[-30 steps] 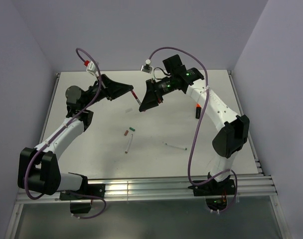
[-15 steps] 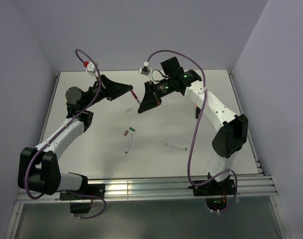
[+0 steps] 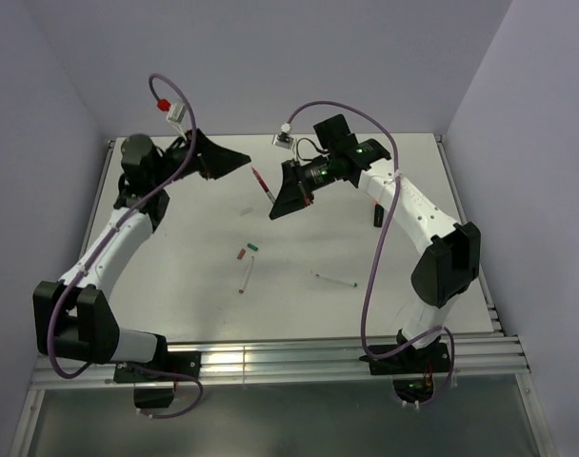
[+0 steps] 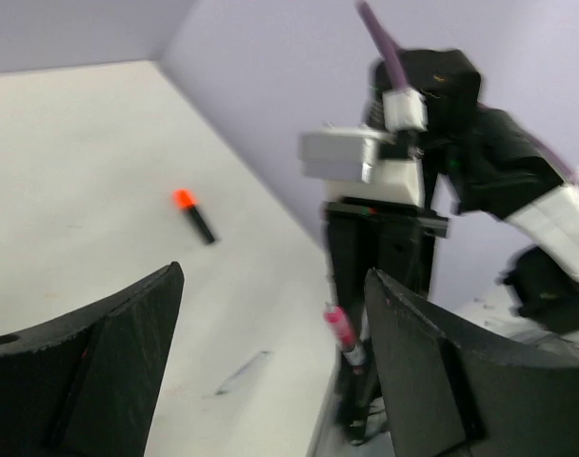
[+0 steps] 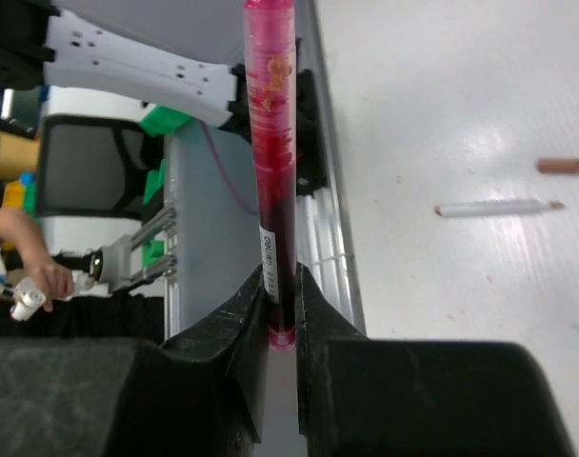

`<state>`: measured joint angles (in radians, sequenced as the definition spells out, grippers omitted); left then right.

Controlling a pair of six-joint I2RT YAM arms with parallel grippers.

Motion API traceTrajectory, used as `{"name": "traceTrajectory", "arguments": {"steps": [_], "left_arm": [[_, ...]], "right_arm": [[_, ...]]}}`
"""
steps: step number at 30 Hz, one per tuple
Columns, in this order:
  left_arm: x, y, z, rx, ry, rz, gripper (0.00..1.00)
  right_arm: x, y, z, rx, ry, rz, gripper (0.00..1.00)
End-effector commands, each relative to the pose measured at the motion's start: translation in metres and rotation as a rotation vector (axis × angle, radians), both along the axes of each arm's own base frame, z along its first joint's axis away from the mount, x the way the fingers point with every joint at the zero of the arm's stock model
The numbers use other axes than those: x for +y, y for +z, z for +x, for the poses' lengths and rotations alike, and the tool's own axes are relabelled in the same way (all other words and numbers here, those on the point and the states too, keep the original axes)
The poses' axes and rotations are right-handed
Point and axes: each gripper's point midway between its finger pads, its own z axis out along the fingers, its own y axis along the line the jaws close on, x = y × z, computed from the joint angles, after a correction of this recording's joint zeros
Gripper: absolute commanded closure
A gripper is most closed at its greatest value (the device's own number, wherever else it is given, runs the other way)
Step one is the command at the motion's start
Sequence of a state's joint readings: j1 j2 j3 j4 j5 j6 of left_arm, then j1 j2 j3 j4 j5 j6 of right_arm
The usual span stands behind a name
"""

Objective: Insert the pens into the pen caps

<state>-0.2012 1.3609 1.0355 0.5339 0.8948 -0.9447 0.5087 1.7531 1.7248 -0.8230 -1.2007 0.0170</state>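
Observation:
The thin dark red pen stands up from my right gripper, which is shut on its lower end. My left gripper hangs open just left of the pen's upper end, not touching it. On the table lie a brownish-red cap, a green cap, and two white pens. The black marker with its orange tip lies farther right, partly hidden behind my right arm in the top view.
Grey walls close in the table at the back and sides. A metal rail runs along the near edge by the arm bases.
My left gripper has opened and drawn back up and to the left, away from the red pen. My right gripper keeps the pen and has shifted slightly right.

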Motion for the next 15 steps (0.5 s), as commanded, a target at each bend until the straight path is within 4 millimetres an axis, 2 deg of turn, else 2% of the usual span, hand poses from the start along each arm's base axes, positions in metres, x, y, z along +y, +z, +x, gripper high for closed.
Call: {"name": "traceTrajectory", "arguments": {"steps": [1,2,3,4,5,6,8,10,11,12,13,14,15], "left_arm": [[0.023,-0.024,0.029,-0.044,0.071,0.303,0.18],[0.026,-0.028,0.035,-0.051,0.081,0.358,0.17],[0.033,-0.030,0.055,-0.123,0.128,0.445,0.16],[0.036,-0.039,0.061,-0.117,0.135,0.492,0.17],[0.040,-0.055,0.068,-0.081,0.131,0.541,0.17],[0.042,-0.064,0.073,-0.124,0.119,0.594,0.18],[0.046,-0.085,0.088,-0.079,0.119,0.665,0.19],[0.047,-0.101,0.100,-0.108,0.095,0.767,0.19],[0.054,-0.102,0.109,-0.089,0.117,0.830,0.18],[0.051,-0.127,0.120,-0.076,0.098,0.898,0.19],[0.049,-0.134,0.124,-0.080,0.085,0.933,0.19],[0.049,-0.131,0.132,-0.099,0.091,0.965,0.19],[0.045,-0.154,0.132,-0.070,0.042,1.009,0.20]], "right_arm": [[-0.024,0.007,0.018,-0.122,-0.109,-0.023,1.00],[-0.030,0.003,0.023,-0.126,-0.135,-0.039,1.00],[-0.036,-0.003,0.031,-0.135,-0.174,-0.067,1.00],[-0.047,-0.007,0.040,-0.135,-0.220,-0.085,1.00],[-0.054,-0.010,0.044,-0.132,-0.246,-0.101,1.00],[-0.060,-0.013,0.048,-0.136,-0.273,-0.118,1.00],[-0.075,-0.024,0.055,-0.143,-0.329,-0.163,1.00],[-0.086,-0.031,0.057,-0.157,-0.372,-0.201,1.00],[-0.092,-0.033,0.059,-0.163,-0.389,-0.210,1.00],[-0.095,-0.032,0.060,-0.170,-0.399,-0.214,1.00],[-0.098,-0.030,0.059,-0.179,-0.410,-0.216,1.00],[-0.103,-0.029,0.060,-0.186,-0.421,-0.219,1.00],[-0.106,-0.029,0.061,-0.194,-0.430,-0.222,1.00]]}}
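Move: The right hand holds the red pen upright. The orange marker, taken as its bearing, lies some 28 cm farther out, 32 cm to the right and 29 cm below; the right-hand white pen lies about 2 cm ahead, 17 cm right, equally low. From the empty left hand, the green cap lies some 5 cm ahead, 35 cm below and level sideways; the brown cap is about 3 cm left of that cap and 3 cm nearer. Keeping its pinch on the red pen, the right hand carries it rightward, forward and down towards the orange marker, about 12 cm in all, swinging some 25 degrees clockwise. The left hand, already open and clear of the pen, sweeps about 14 cm forward and then drops some 12 cm, tipping about 45 degrees so the fingers point down at the table; it touches nothing. ##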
